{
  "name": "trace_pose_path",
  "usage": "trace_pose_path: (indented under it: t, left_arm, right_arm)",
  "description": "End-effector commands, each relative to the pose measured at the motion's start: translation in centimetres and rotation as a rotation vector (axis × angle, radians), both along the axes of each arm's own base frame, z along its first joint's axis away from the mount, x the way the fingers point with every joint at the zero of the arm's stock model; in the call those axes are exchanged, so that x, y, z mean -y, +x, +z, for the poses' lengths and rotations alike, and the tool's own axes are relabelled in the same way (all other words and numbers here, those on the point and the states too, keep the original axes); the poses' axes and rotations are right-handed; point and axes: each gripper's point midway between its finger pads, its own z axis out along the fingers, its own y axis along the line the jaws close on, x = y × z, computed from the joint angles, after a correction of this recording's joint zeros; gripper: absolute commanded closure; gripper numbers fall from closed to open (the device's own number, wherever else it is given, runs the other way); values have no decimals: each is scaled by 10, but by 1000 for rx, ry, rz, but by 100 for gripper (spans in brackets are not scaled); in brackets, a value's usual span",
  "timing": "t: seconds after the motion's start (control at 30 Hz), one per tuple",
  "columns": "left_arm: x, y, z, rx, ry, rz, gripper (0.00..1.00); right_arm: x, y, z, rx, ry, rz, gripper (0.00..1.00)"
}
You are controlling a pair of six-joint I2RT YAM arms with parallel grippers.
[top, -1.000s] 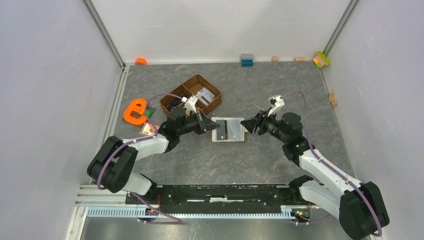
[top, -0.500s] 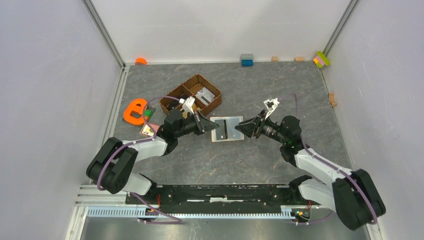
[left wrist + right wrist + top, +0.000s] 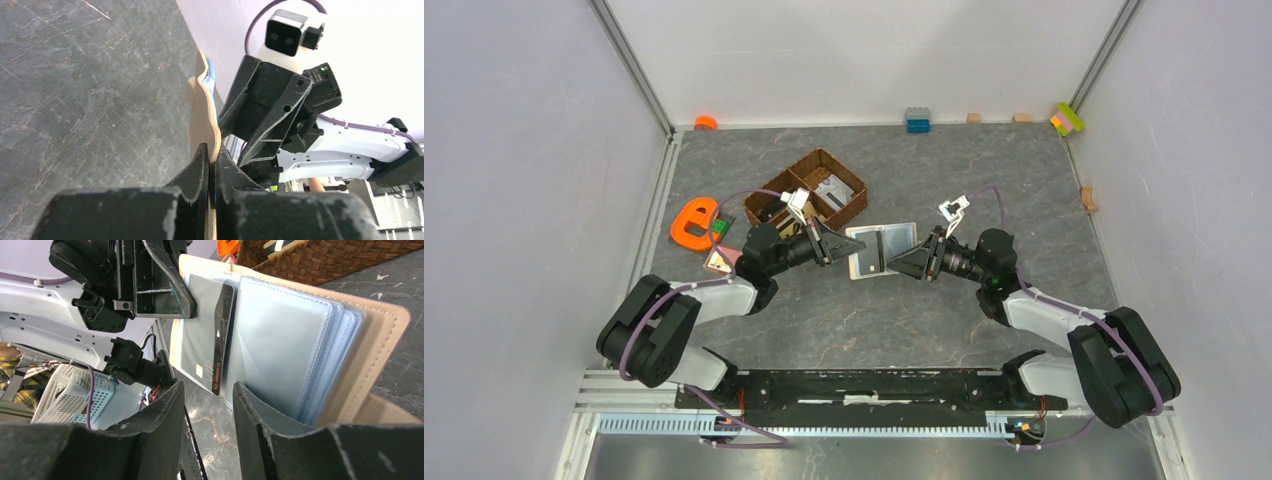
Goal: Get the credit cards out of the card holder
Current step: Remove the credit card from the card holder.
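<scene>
The beige card holder [image 3: 882,248] hangs open and tilted off the table between both arms. My left gripper [image 3: 832,246] is shut on its left edge; in the left wrist view the jaws [image 3: 212,156] pinch the tan cover [image 3: 204,112]. In the right wrist view the clear sleeves [image 3: 285,335] fan out, and one sleeve holds a dark card with a gold chip [image 3: 210,335]. My right gripper [image 3: 207,402] is open, and that card's lower corner sits just above the gap. From above, the right gripper [image 3: 906,262] sits at the holder's right edge.
A brown wicker basket [image 3: 809,187] stands just behind the left gripper. An orange letter toy [image 3: 692,222] and a small pinkish card [image 3: 719,260] lie on the table left of the left arm. Small blocks, one of them blue [image 3: 917,120], line the back wall.
The right gripper has moved left up to the holder and narrowed its jaws. The left gripper has raised and tilted the holder off the table.
</scene>
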Motion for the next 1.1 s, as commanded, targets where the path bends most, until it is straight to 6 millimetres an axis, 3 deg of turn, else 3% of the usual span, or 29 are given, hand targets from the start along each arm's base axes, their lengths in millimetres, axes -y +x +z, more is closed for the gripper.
trace_pose_path:
  t: [0.0,0.63,0.83,1.07]
  left_arm:
    - [3,-10,32,75,-106,-61,98]
    - [20,-27,49,86,-211,-194,98]
    - [21,-28,50,68,-245,-219,98]
    - [21,-28,49,66,-243,-214,98]
  right_arm:
    - [-5,2,17,42,35,27,54]
    - [-9,-3,20,27,74,58,54]
    - [-9,-17,40,53,175,107,71]
    - [-7,-28,60,107,254,141,83]
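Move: The credit card lies in the left half of the open card holder, its middle about 4 cm to the right hand's left, 2 cm farther out and nearly level with it. The clear pockets are 3 cm ahead of that hand, 2 cm to its right and about 1 cm below. From the left hand, which grips the holder's left edge, the card is 2 cm right and 2 cm back, level; the basket is 12 cm left, 11 cm ahead and 13 cm lower. The left hand keeps its grip on the holder's left edge and brings it up, back and to the right by about 4 cm in all, its wrist turning some 15 degrees with a clockwise swing, so the card's free right edge comes in towards the right fingers. The right hand creeps, then rises 3 cm with a drift back and slightly left, tilting its left side up about 10 degrees, and late on its half-open fingers close most of the way over the back part of that edge to pinch the card. ##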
